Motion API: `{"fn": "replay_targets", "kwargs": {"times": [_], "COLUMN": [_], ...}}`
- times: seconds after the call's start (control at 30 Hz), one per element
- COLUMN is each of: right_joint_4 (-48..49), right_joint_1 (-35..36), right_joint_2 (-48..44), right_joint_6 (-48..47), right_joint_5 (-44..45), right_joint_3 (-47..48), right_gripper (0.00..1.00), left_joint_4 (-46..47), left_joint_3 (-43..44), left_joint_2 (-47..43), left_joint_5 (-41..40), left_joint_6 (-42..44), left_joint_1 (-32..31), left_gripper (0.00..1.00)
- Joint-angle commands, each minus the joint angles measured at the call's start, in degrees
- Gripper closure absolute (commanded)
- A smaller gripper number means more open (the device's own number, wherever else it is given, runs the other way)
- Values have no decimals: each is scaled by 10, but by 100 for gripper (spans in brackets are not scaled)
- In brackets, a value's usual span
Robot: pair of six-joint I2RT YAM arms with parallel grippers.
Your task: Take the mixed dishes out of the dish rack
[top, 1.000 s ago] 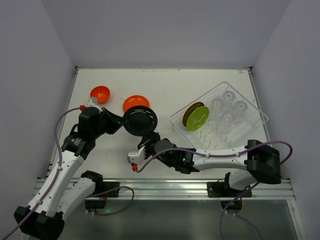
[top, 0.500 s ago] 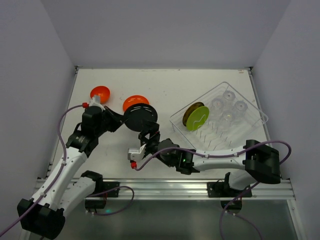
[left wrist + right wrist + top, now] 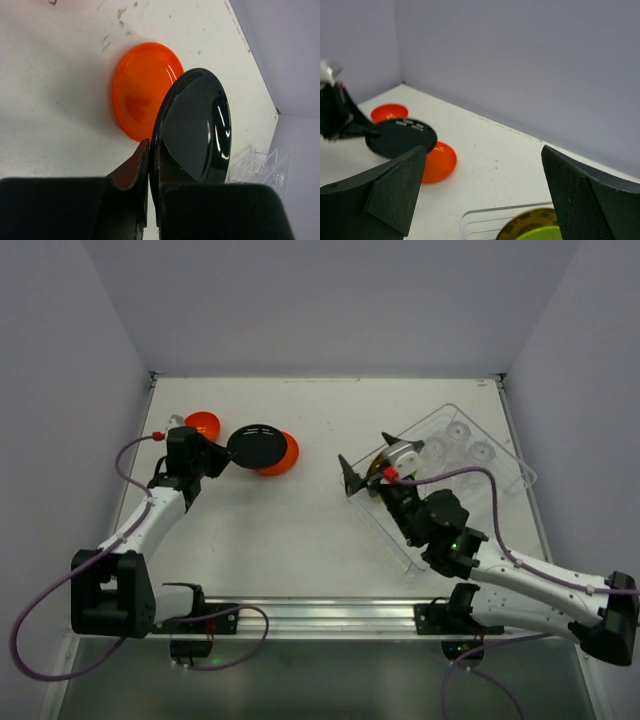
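My left gripper [image 3: 218, 456] is shut on the rim of the dark plate [image 3: 257, 447], holding it tilted just above the orange plate [image 3: 284, 455] that lies on the table. In the left wrist view both fingers [image 3: 142, 160] pinch the dark plate [image 3: 195, 130] in front of the orange plate [image 3: 140, 95]. The orange-red bowl [image 3: 203, 424] sits behind that gripper. My right gripper [image 3: 362, 476] is open and empty over the left end of the dish rack [image 3: 497, 441]. The rack holds the brown-yellow plate [image 3: 530, 220], the lime green plate [image 3: 551, 234] and clear cups [image 3: 460, 430].
The right arm lies across the near side of the rack. Grey walls close the table at the back and on both sides. The metal rail with the arm bases [image 3: 330, 612] runs along the near edge.
My right gripper let go of the dark plate, opened and swung right to the rack. The left gripper carried the plate back and left, over the orange plate.
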Motion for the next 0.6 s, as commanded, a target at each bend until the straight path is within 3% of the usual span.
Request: {"fn": "replay_targets", "kwargs": {"times": [0.0,0.1,0.23,0.4,0.57], "right_joint_4": [-97,-119,-227,-148,-169], "right_joint_1": [-73,-93,-92,-93,-93], "right_joint_2": [-73,-144,-223,-303,-288], "right_joint_6": [283,296,346,333,330], "right_joint_5": [17,50,99,129,126], "right_joint_3": [1,-23,-6,-77,-63], "right_gripper": [1,1,1,1,1], "left_joint_4": [147,138,166,100,81], "left_joint_3": [39,80,99,162,178], "left_joint_2": [67,126,184,285,314], "left_joint_5": [3,-10,2,22,14], "left_joint_6": [44,74,100,112,123], "left_joint_1": [4,4,2,1,-9], "left_gripper": [100,100,100,100,100]}}
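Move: The left gripper holds the black plate; the orange plate it goes to is about 12 cm ahead of this hand, 10 cm to its right and 14 cm below, with the orange bowl some 21 cm ahead and 8 cm left, 13 cm below. From the empty right hand the green plate in the rack is roughly 11 cm ahead, 13 cm right and 25 cm down; the brown plate is 4 cm left of the green one and 2 cm farther out. Bring the left gripper forward about 9 cm and down about 8, finishing straight down, to carry the black plate in over the orange plate with the fingers kept shut on its rim. Meanwhile swing the right hand some 14 cm to the right, back over the rack towards the green plate, staying high with fingers wide open and rolling its left side up about 35 degrees. ##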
